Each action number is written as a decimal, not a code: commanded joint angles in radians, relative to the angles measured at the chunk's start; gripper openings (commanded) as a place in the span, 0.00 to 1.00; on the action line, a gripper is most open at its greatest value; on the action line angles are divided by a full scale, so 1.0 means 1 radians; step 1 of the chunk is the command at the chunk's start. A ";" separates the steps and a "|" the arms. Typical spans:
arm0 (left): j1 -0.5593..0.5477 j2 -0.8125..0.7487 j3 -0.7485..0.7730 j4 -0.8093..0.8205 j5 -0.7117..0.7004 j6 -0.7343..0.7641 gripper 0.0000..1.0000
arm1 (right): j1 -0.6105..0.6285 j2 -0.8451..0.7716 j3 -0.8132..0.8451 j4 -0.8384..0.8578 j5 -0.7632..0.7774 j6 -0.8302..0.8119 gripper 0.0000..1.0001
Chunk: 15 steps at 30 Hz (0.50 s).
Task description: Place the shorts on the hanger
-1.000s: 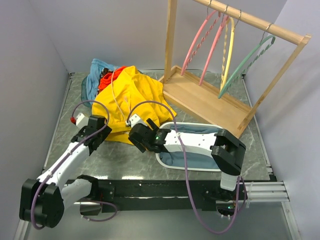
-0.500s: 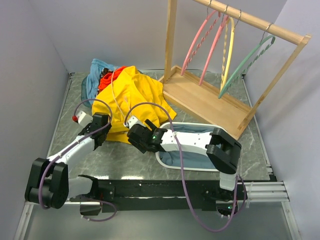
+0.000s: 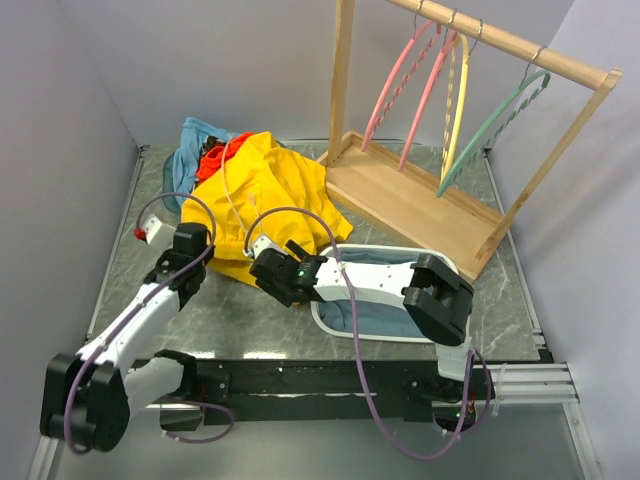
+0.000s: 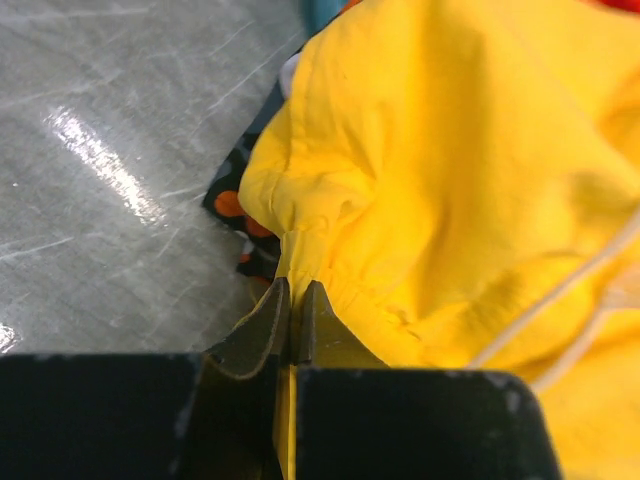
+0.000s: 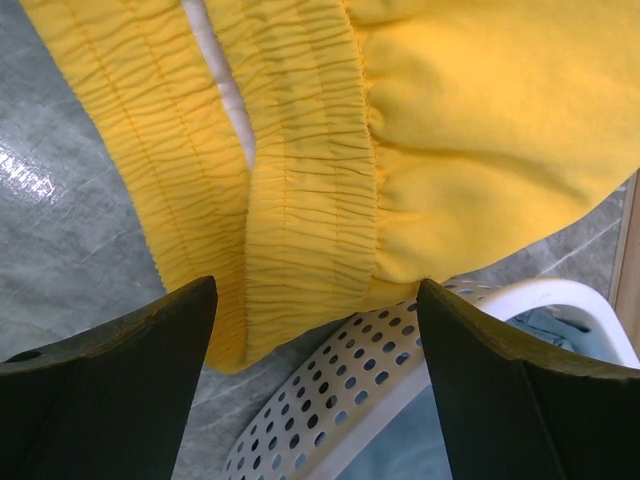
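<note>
The bright yellow shorts lie crumpled at the back left of the table. My left gripper is at their left edge. In the left wrist view it is shut, with a fold of the yellow shorts pinched between its fingers. My right gripper is at the shorts' near edge, and it stands wide open just above the ribbed waistband, holding nothing. The teal-green hanger hangs at the right end of the wooden rack's rail, far from both grippers.
The wooden rack also carries two pink hangers and a yellow hanger. A white perforated basket lies under my right arm, its rim beside the shorts. A blue-grey cloth and an orange-red garment sit behind the shorts.
My left gripper has shut on the shorts' left edge and its arm has shifted a little. My right gripper has crept slightly down and stays open.
</note>
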 commanded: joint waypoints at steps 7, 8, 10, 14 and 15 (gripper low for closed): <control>0.003 -0.166 0.159 -0.110 0.079 0.065 0.01 | 0.007 0.060 0.104 -0.120 0.000 0.028 0.69; 0.004 -0.174 0.173 -0.125 0.079 0.068 0.01 | 0.006 0.057 0.109 -0.128 0.011 0.048 0.63; 0.003 -0.204 0.231 -0.156 0.067 0.084 0.01 | 0.007 0.032 0.113 -0.151 0.057 0.072 0.39; 0.004 -0.253 0.383 -0.236 0.004 0.176 0.01 | 0.007 -0.072 0.133 -0.199 0.135 0.131 0.00; 0.004 -0.262 0.419 -0.243 0.001 0.195 0.01 | 0.007 -0.103 0.141 -0.206 0.150 0.135 0.00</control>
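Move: The open right hand hovers right over the right end of the yellow shorts' waistband, about 2 cm below it and 1 cm ahead. From this hand the bulk of the shorts lies some 14 cm ahead and 6 cm left, and the white basket's middle 22 cm right and 5 cm back. The left hand already pinches the waistband's left end; from it the right end is roughly 20 cm right, 6 cm back and 6 cm lower, with the camouflage cloth 3 cm ahead, 2 cm left and some 7 cm below. Keeping its shut grip on the left end of the shorts' waistband, the left hand rises steadily, about 12 cm nearly straight up, away from the camouflage cloth, while its fingers tip upward some 10 degrees. The right hand stays within about a centimetre of its place, dipping slightly and coming back up as its wide-open fingers shut and pinch the gathered waistband's right end beside the basket. ##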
